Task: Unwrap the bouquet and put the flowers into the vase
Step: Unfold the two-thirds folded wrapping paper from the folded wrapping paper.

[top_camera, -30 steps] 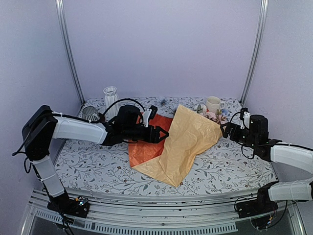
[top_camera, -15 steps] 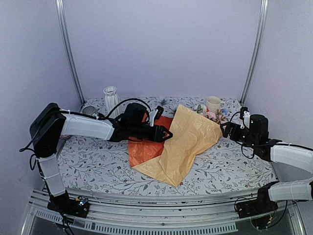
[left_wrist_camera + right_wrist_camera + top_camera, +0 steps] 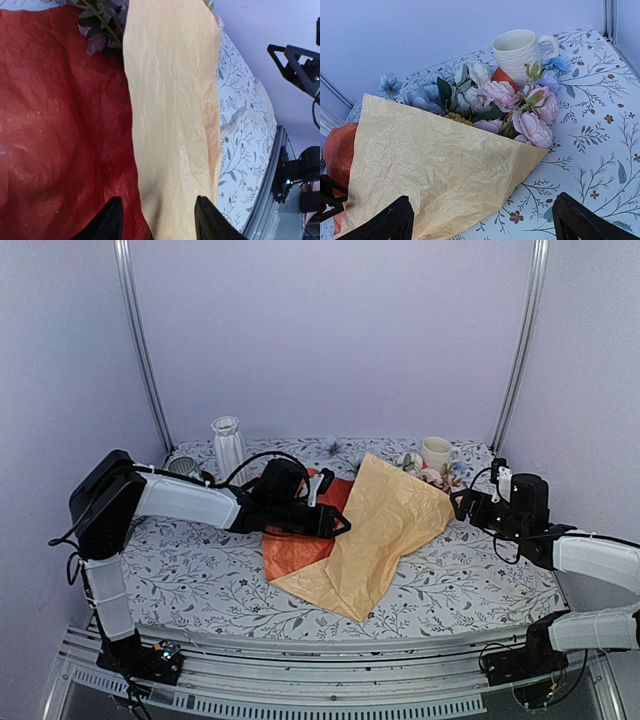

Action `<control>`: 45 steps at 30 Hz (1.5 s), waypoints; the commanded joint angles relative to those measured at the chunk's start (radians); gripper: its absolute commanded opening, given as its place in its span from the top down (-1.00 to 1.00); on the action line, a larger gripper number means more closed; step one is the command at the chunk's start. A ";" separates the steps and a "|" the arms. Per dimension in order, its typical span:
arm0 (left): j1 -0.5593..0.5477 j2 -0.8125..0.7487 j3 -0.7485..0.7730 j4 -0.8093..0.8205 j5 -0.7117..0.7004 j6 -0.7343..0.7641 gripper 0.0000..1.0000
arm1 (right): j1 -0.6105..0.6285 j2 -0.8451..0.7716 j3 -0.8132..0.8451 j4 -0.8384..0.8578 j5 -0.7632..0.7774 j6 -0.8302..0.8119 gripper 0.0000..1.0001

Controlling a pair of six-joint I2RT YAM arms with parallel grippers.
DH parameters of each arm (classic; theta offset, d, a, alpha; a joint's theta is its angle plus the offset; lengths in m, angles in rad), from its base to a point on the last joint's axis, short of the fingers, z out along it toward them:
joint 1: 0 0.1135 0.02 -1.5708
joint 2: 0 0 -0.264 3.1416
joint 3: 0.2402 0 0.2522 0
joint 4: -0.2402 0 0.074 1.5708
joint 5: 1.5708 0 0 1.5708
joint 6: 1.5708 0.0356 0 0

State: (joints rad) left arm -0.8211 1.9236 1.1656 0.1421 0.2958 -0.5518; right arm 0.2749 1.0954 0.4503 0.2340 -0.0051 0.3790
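Note:
The bouquet lies unrolled mid-table: crinkly orange paper (image 3: 293, 545) with a yellow-orange flap (image 3: 385, 525) folded over it. The flowers (image 3: 436, 476) stick out at its far right end, pink and pale blue blooms (image 3: 510, 100) against the mug. The white ribbed vase (image 3: 228, 443) stands upright at the back left. My left gripper (image 3: 337, 523) is low over the paper, open, its fingertips (image 3: 112, 220) straddling the flap's edge (image 3: 170, 110) beside the orange sheet (image 3: 60, 125). My right gripper (image 3: 462, 505) hovers open, just right of the flap's corner (image 3: 535, 155), holding nothing.
A cream handled mug (image 3: 436, 452) stands right behind the blooms. A striped grey cup (image 3: 183, 467) sits left of the vase. Metal posts (image 3: 140, 340) and purple walls close in the back and sides. The table's front rail (image 3: 320, 680) runs along the near edge.
My left arm has reached further right across the orange sheet to the flap's edge, and its jaws have narrowed somewhat. The right arm and the bouquet have not moved.

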 commanded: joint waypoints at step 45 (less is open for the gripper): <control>-0.432 0.202 0.328 0.006 0.068 0.026 0.99 | 0.004 -0.218 0.320 -0.850 0.304 0.245 -0.97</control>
State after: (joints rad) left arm -1.2190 2.0995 1.4578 0.1349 0.3302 -0.5171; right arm 0.2749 0.8795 0.6949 -0.4362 0.1841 0.5293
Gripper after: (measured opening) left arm 0.005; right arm 0.987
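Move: The left edge of the wrapping paper's tan top flap lies just under the left hand's half-open fingers: about 2 cm back, 2 cm to the right and 3 cm below. The red sheet is about 9 cm to the left and 4 cm ahead of that hand, the flower heads some 16 cm right and 16 cm ahead, and the mug about 20 cm right and 21 cm ahead. From the right hand, the flap's edge is some 22 cm left, 4 cm back and 8 cm down. The left hand sinks about 2.5 cm, easing back and right, and shuts its fingers on the tan flap's left edge, then rises and draws the paper over towards its own base and the right, ending some 17 cm back and 16 cm right of its start after arching up and coming partly down again, the wrist turning about 25 degrees clockwise. From about a third of the way through, the open, empty right hand makes room, backing off a few centimetres back, right and up while it turns clockwise and tips down. ##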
